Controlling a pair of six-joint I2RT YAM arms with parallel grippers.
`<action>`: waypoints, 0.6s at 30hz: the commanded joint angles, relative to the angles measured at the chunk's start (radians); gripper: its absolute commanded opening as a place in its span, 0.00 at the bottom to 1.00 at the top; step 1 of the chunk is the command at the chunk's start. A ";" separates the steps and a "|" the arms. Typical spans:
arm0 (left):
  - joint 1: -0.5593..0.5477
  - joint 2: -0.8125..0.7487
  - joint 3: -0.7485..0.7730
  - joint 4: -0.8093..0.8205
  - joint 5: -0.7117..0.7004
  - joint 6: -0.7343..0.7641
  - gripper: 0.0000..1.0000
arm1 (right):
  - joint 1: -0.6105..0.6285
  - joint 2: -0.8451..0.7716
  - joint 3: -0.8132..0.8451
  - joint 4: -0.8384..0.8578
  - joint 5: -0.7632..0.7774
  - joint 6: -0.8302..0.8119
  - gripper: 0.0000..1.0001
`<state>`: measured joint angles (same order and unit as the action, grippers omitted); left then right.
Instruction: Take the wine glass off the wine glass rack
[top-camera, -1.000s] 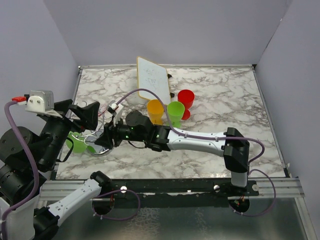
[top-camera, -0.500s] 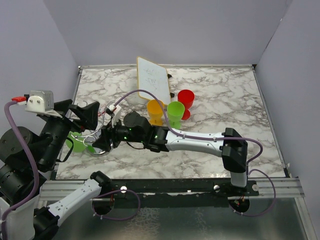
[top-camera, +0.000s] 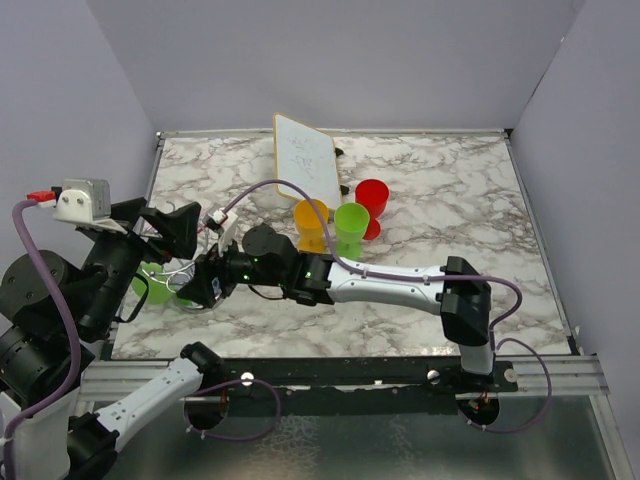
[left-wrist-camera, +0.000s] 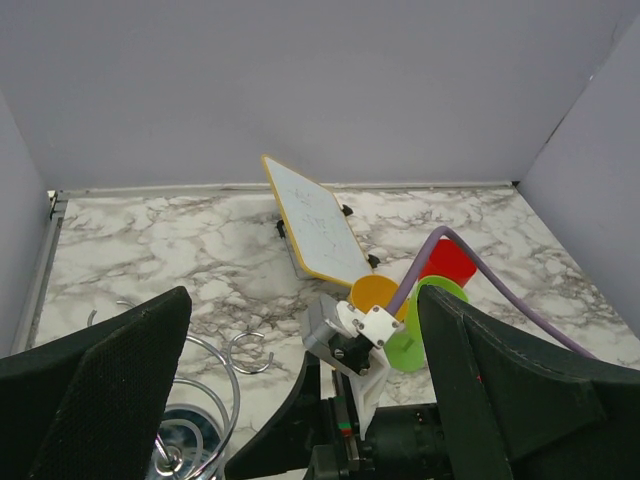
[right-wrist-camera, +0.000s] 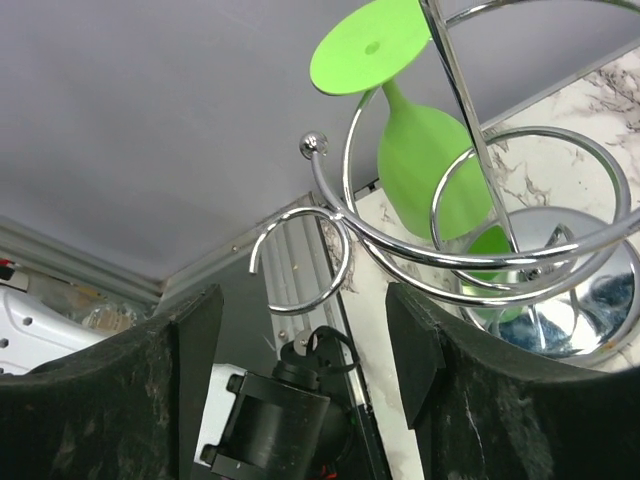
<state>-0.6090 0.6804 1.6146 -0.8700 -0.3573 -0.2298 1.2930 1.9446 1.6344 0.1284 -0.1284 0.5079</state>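
Note:
The green wine glass (right-wrist-camera: 428, 168) hangs upside down on the chrome wine glass rack (right-wrist-camera: 572, 290), foot uppermost among the wire arms. My right gripper (right-wrist-camera: 305, 370) is open just short of the rack. Only an empty wire hook (right-wrist-camera: 300, 250) curls above its gap, and the glass lies ahead and to the right, untouched. From above, the right gripper (top-camera: 203, 288) sits beside the rack (top-camera: 180, 272) and the glass (top-camera: 150, 290) at the table's left edge. My left gripper (left-wrist-camera: 300, 400) hovers above, open wide and empty, over the right arm's wrist (left-wrist-camera: 370, 430).
A tilted white board (top-camera: 307, 158) stands at the back. Orange (top-camera: 311, 222), green (top-camera: 351, 225) and red (top-camera: 372, 200) plastic glasses stand in the middle, just behind the right arm. The table's left rail (right-wrist-camera: 300, 280) runs close beside the rack.
The right gripper has opened wider and crept left toward the rack. The left arm has stayed put.

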 joint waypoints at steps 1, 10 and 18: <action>-0.003 0.010 0.020 -0.005 -0.014 -0.003 0.98 | 0.014 0.033 0.049 0.002 -0.015 -0.003 0.67; -0.003 -0.001 0.018 -0.006 -0.017 -0.003 0.98 | 0.016 0.042 0.055 -0.018 0.031 -0.016 0.53; -0.005 -0.003 0.014 -0.008 -0.013 -0.009 0.98 | 0.015 0.033 0.051 -0.043 0.080 -0.045 0.42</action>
<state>-0.6109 0.6815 1.6146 -0.8707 -0.3569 -0.2317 1.2980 1.9717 1.6653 0.1120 -0.1070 0.4911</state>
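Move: The last green wine glass, still hanging by its foot in the rack, lies about 14 cm to the right gripper's left, some 8 cm ahead and roughly 4 cm lower. The rack's nearest empty loop is just off the fingertips, about 4 cm left, 1 cm ahead and level with them; the rack's round base is around 14 cm ahead, 8 cm left and 23 cm down. From the left gripper, the glass is some 5 cm ahead, 13 cm left and 27 cm below. Hold the right gripper nearly in place at the rack's empty loop, fingers still pointing left, easing it only about half a centimetre left and then settling about as little downward. Meanwhile bring the fingers from two-thirds open to a bit under half, without shutting them, the tips drawing together right by the loop; whether they touch its wire can't be seen. ##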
